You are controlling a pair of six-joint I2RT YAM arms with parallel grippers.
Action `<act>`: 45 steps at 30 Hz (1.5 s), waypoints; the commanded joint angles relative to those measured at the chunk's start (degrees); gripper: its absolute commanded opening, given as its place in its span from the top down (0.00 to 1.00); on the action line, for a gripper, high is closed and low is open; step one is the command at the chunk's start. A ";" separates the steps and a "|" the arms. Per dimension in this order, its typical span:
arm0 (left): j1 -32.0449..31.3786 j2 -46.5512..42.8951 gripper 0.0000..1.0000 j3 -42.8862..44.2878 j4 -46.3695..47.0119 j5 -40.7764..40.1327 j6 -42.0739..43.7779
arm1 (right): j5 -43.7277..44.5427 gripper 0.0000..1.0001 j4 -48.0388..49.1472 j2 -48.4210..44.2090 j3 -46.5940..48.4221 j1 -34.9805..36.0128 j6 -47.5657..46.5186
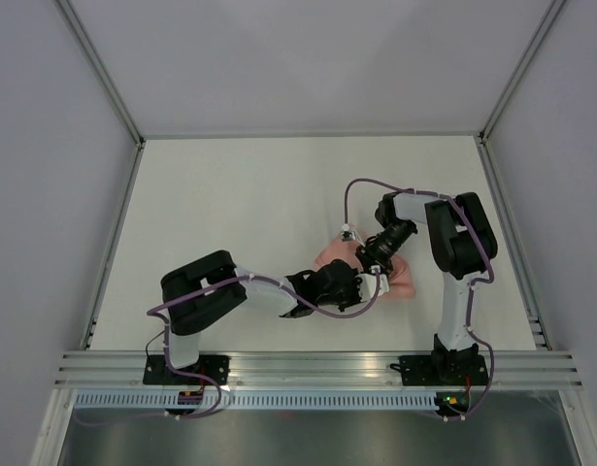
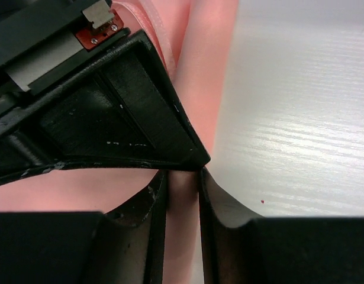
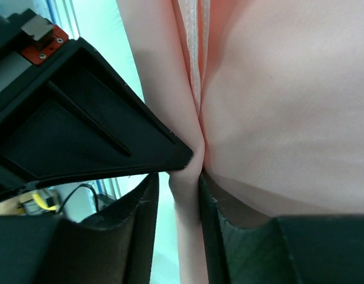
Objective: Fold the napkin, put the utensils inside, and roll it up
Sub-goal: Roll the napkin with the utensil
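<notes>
The salmon-pink napkin (image 1: pixel 403 280) lies bunched on the white table, right of centre near the front. My left gripper (image 1: pixel 348 284) meets it from the left and is shut on a pinched fold of the cloth (image 2: pixel 205 71); the fold runs between its jaws (image 2: pixel 182 183). My right gripper (image 1: pixel 374 260) comes from the upper right and is opening around a fold of the same napkin (image 3: pixel 276 106), with cloth between its jaws (image 3: pixel 183 183). The two grippers sit almost touching each other. No utensils show in any view.
The white table (image 1: pixel 240 214) is enclosed by grey walls on three sides. A metal rail (image 1: pixel 317 364) runs along the near edge by the arm bases. The right arm's purple cable (image 1: pixel 348 199) loops above the napkin.
</notes>
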 commanded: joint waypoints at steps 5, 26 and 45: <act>1.96 5.48 0.98 1.81 -10.65 9.27 -5.37 | 4.68 0.49 11.40 -5.45 2.19 0.05 1.78; 10.40 10.40 0.98 12.52 -30.16 20.70 -10.82 | 3.75 0.36 19.23 -18.82 7.02 -12.95 14.72; 17.96 21.47 0.98 24.84 -46.59 37.57 -16.97 | 6.79 0.29 33.87 -55.89 -29.43 -14.22 1.78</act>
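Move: The rolled near edge of the napkin is still pinched by the left hand and sits between the right fingers, which are already loosening. Its right end lies about 8 cm to the right of the right hand and 1 cm nearer the base, or some 13 cm right of the left hand and 1 cm back. The loose flap's far corner is roughly 14 cm ahead of the right hand and 6 cm to its left, and 14 cm ahead of the left hand and 1 cm to its left, slightly lower than both. The roll stays pinched in the left fingers, which turn it over forward by some 45 degrees while easing it about 3 cm forward, towards the loose flap. The right fingers open wide and come free of it; that hand sweeps forward about 15 cm while rising, swings right, then comes back above the roll's right end, fingers tilting more steeply down. ##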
